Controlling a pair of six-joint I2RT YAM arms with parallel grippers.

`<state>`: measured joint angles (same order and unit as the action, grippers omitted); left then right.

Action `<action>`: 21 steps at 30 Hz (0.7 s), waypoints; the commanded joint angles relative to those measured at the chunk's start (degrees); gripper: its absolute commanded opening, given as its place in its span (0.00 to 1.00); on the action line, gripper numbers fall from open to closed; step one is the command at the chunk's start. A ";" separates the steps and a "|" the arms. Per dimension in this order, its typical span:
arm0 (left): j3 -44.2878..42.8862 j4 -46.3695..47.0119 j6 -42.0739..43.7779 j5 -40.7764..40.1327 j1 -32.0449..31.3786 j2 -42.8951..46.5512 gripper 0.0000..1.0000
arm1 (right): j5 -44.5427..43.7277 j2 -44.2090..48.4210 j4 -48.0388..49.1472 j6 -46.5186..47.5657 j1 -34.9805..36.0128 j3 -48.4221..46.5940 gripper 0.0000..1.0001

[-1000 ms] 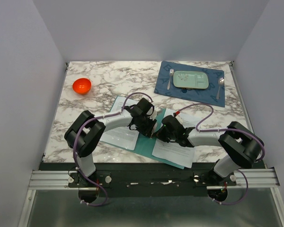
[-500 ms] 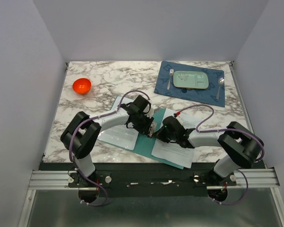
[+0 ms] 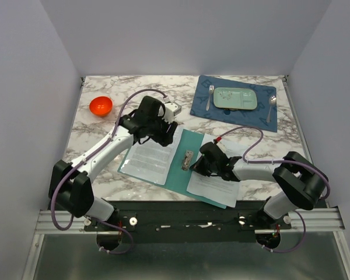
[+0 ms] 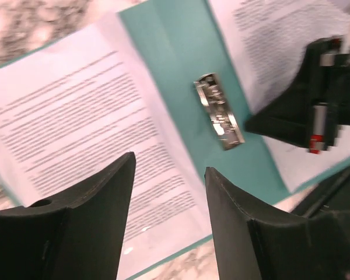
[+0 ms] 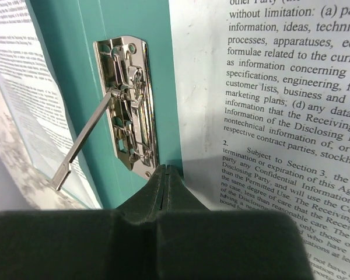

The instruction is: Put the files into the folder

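The teal folder lies open on the marble table, its metal clip at the spine with the lever raised. One of the files rests on the left leaf; another printed sheet lies across the right leaf. My left gripper hangs open above the left sheet with nothing between its fingers. My right gripper is shut, holding nothing, its tip on the teal cover just below the clip, beside the right sheet.
An orange bowl sits at the back left. At the back right a dark blue placemat carries a pale green tray, a fork and a spoon. Grey walls close in three sides.
My left gripper has lifted off the clip, swung back and to the left, and opened. The right gripper has stayed shut by the clip.
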<state>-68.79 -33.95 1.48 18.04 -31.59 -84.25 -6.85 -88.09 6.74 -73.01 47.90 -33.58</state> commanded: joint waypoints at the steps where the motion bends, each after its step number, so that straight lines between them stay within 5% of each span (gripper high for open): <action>1: 6.47 2.66 8.53 -20.29 0.39 1.55 0.64 | -2.99 1.08 -10.26 6.56 0.18 -2.61 0.00; 8: 16.76 12.23 14.34 -31.66 1.71 -0.74 0.64 | -1.24 2.93 -9.03 11.75 0.18 -9.82 0.00; 21: 21.24 14.36 14.61 -33.86 1.71 -5.05 0.59 | 3.07 1.52 -3.49 6.13 2.81 -6.94 0.00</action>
<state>-49.45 -21.43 15.44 -13.85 -29.95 -87.77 -4.71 -86.37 2.55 -64.95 49.63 -42.26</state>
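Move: The metal clip on the folder has its middle about 4 cm ahead and 2 cm left of the shut right fingers, nearly at their height. Its raised lever ends some 5 cm to their left, 1 ahead and 2 above; the right file's middle is 10 cm to their right, level with them. The left file's middle lies about 7 cm left, 3 ahead and 15 below the open left hand, the clip 7 cm to that hand's right, 1 back and 14 below. The clip's near end is left behind as the shut right fingers rise about 5 cm and shift left towards the raised lever's free end, with a small reach forward and back. The left hand withdraws from the clip, sweeping left and down, roughly 12 cm each way, to above the left file's left part; its fingers stay open and swing from slanting right to nearly straight down. ##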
